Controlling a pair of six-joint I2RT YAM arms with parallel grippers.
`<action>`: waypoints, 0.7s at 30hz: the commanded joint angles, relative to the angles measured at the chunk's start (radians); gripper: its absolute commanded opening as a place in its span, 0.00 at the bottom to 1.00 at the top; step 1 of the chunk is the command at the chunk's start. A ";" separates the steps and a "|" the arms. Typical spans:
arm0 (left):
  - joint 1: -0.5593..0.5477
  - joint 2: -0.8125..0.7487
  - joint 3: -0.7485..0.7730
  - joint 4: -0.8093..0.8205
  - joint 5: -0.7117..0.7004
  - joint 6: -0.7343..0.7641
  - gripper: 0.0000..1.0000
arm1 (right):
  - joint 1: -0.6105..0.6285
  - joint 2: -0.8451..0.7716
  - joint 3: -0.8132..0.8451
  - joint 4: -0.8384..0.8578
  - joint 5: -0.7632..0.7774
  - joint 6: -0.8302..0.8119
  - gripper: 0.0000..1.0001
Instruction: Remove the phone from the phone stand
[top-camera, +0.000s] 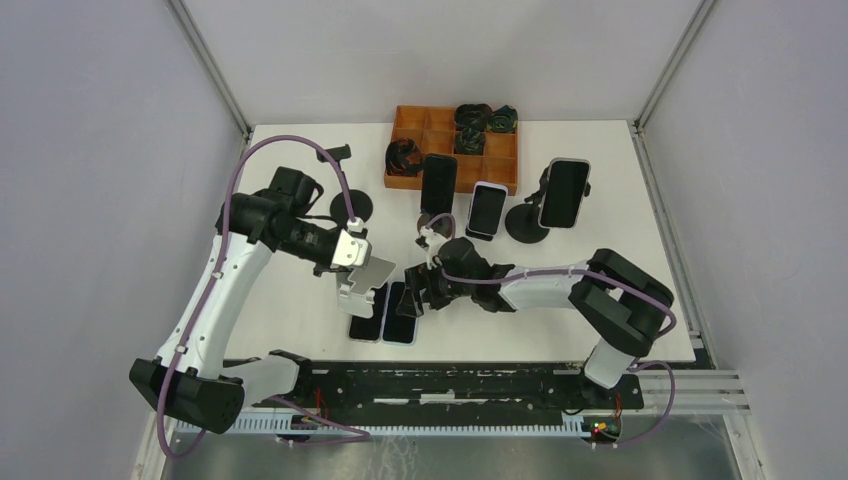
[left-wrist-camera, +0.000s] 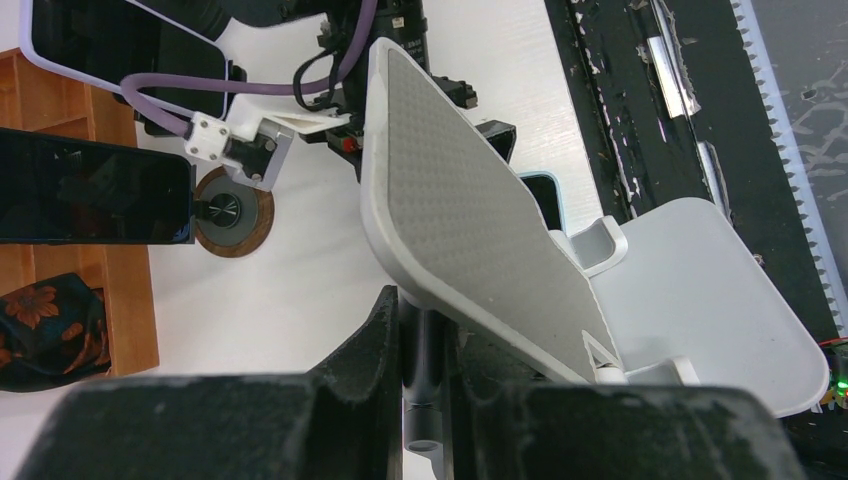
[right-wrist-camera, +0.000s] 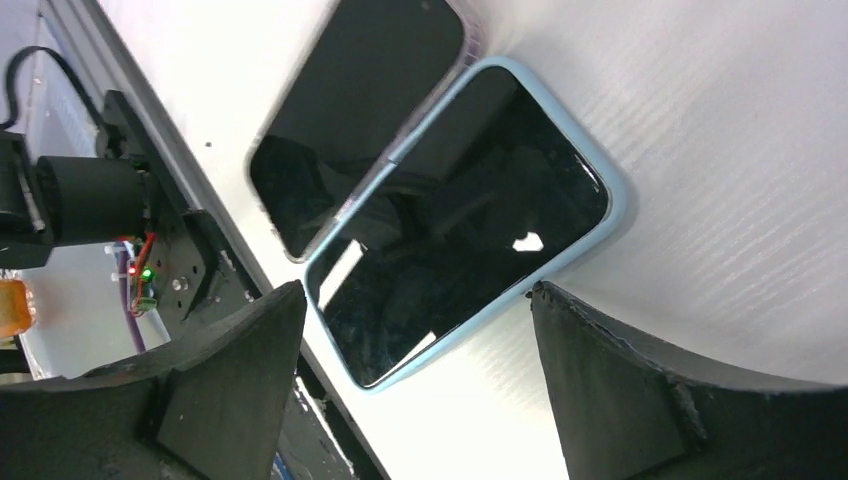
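Note:
A white phone stand (top-camera: 367, 272) with a grey dotted plate (left-wrist-camera: 470, 220) hangs tilted above the table. My left gripper (left-wrist-camera: 435, 370) is shut on its dark stem, and nothing rests on the plate. A phone in a light blue case (right-wrist-camera: 460, 220) lies flat, screen up, on the table near the front edge (top-camera: 402, 313). My right gripper (right-wrist-camera: 418, 300) is open over the phone's near end, one finger on each side and not pressing it. In the top view that gripper (top-camera: 412, 300) sits just right of the held stand.
A second dark phone (right-wrist-camera: 350, 120) lies flat beside the blue one (top-camera: 368, 315). At the back, three phones (top-camera: 438, 185) (top-camera: 487, 210) (top-camera: 563, 193) stand on stands before an orange compartment tray (top-camera: 405, 125). A black stand (top-camera: 350, 205) is back left. The black front rail (top-camera: 450, 385) lies close by.

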 joint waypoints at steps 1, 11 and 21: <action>-0.004 -0.020 0.037 -0.012 0.046 -0.012 0.02 | 0.006 -0.161 0.034 0.075 -0.031 -0.074 0.89; -0.004 -0.026 0.026 0.044 0.081 -0.056 0.02 | 0.017 -0.447 -0.115 0.578 -0.169 0.110 0.81; -0.004 -0.043 0.049 0.099 0.089 -0.119 0.02 | 0.069 -0.338 -0.010 0.662 -0.181 0.170 0.66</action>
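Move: The white phone stand still held in the left fingers is the right hand's goal: about 22 cm above it, 8 cm to its left and 4 cm back. The blue-edged phone lies flat, some 3 cm back, 3 cm left and 2 cm below the right hand; the dark phone is 7 cm farther left. From the left hand, the stand's middle is about 4 cm back and 2 cm right, at its height. The right hand leaves the blue-edged phone, rising about 24 cm towards the held stand, fingers swinging up and narrowing. ##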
